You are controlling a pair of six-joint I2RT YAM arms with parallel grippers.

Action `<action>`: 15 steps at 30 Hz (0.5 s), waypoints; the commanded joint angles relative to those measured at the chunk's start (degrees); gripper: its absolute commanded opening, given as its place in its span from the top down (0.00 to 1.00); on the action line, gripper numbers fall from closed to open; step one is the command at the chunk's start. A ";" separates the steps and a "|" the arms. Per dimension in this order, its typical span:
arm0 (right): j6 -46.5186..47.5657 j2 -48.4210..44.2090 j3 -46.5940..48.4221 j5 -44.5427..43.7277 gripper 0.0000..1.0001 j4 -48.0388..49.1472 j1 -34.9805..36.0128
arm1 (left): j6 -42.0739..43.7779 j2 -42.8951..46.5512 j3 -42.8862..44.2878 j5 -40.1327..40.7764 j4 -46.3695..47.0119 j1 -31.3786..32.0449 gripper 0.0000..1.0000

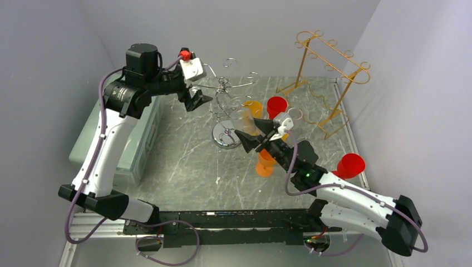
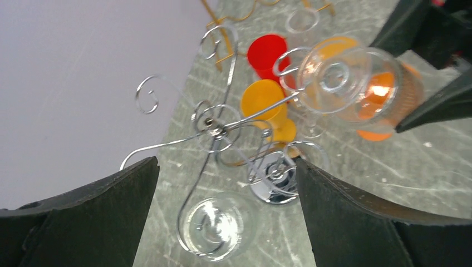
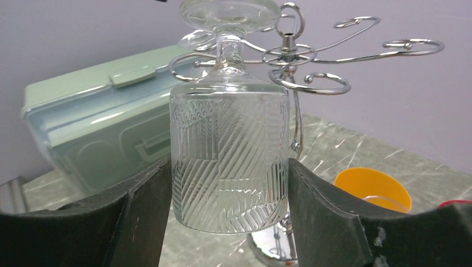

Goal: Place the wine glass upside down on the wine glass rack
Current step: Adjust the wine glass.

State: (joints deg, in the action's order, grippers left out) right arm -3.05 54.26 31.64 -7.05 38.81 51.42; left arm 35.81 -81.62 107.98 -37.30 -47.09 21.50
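Note:
A clear ribbed wine glass hangs upside down between my right gripper's fingers, which are shut on its bowl from both sides. Its foot is at the top, just above the hooked arms of the silver wire rack; whether the stem sits in a hook I cannot tell. The left wrist view shows this glass beside one rack arm. A second clear glass hangs upside down from another arm, below my open left gripper, which holds nothing. From above, the rack stands mid-table between the left gripper and the right gripper.
Orange cups and red cups stand around the rack's chrome base; another red cup is at the right. A gold wire rack stands back right. A pale green box lies along the left edge.

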 commanded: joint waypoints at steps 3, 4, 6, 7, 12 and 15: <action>-5.81 -4.67 9.12 7.88 1.00 -12.97 0.12 | 0.41 3.77 2.40 -18.32 -4.64 0.03 0.01; -6.58 -4.57 10.76 8.44 1.00 -14.86 0.17 | 1.42 4.02 1.99 -19.42 -4.75 0.15 0.01; -7.55 -4.08 14.04 9.32 1.00 -17.58 0.17 | 0.75 4.53 1.21 -19.70 -3.03 0.69 0.01; -7.64 -3.52 16.06 9.79 1.00 -19.25 0.16 | -0.07 4.27 1.39 -19.54 -2.19 1.00 0.01; -7.66 0.91 25.93 13.32 1.00 -27.17 0.18 | -10.89 1.50 5.52 -18.82 1.63 1.62 0.01; -8.08 3.85 30.54 14.90 1.00 -31.12 0.18 | -11.42 2.85 3.26 -19.76 2.62 1.87 0.09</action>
State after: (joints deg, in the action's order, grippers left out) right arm -9.69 56.14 55.05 4.05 10.28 51.42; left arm 29.36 -79.72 111.22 -54.00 -47.79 22.98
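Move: Between the right fingers the upside-down wine glass is held by its bowl. From the open left hand, that glass lies about 8 cm back, 11 cm to the right and 9 cm lower; the silver rack's crown is 3 cm ahead, 5 cm right and 6 cm lower. From the right hand, the crown is some 10 cm ahead, 6 cm left and 6 cm higher, and the orange goblet 4 cm back, 7 cm right and 25 cm below. Drawing back about 7 cm while rising and edging right, the left hand swings clockwise away from the rack's crown, its fingers still wide open and nearing the wine glass's foot. The right hand keeps its grip on the bowl and lifts the glass some 7 cm, easing back and left while turning slightly counter-clockwise; the left fingers aren't on it yet. ##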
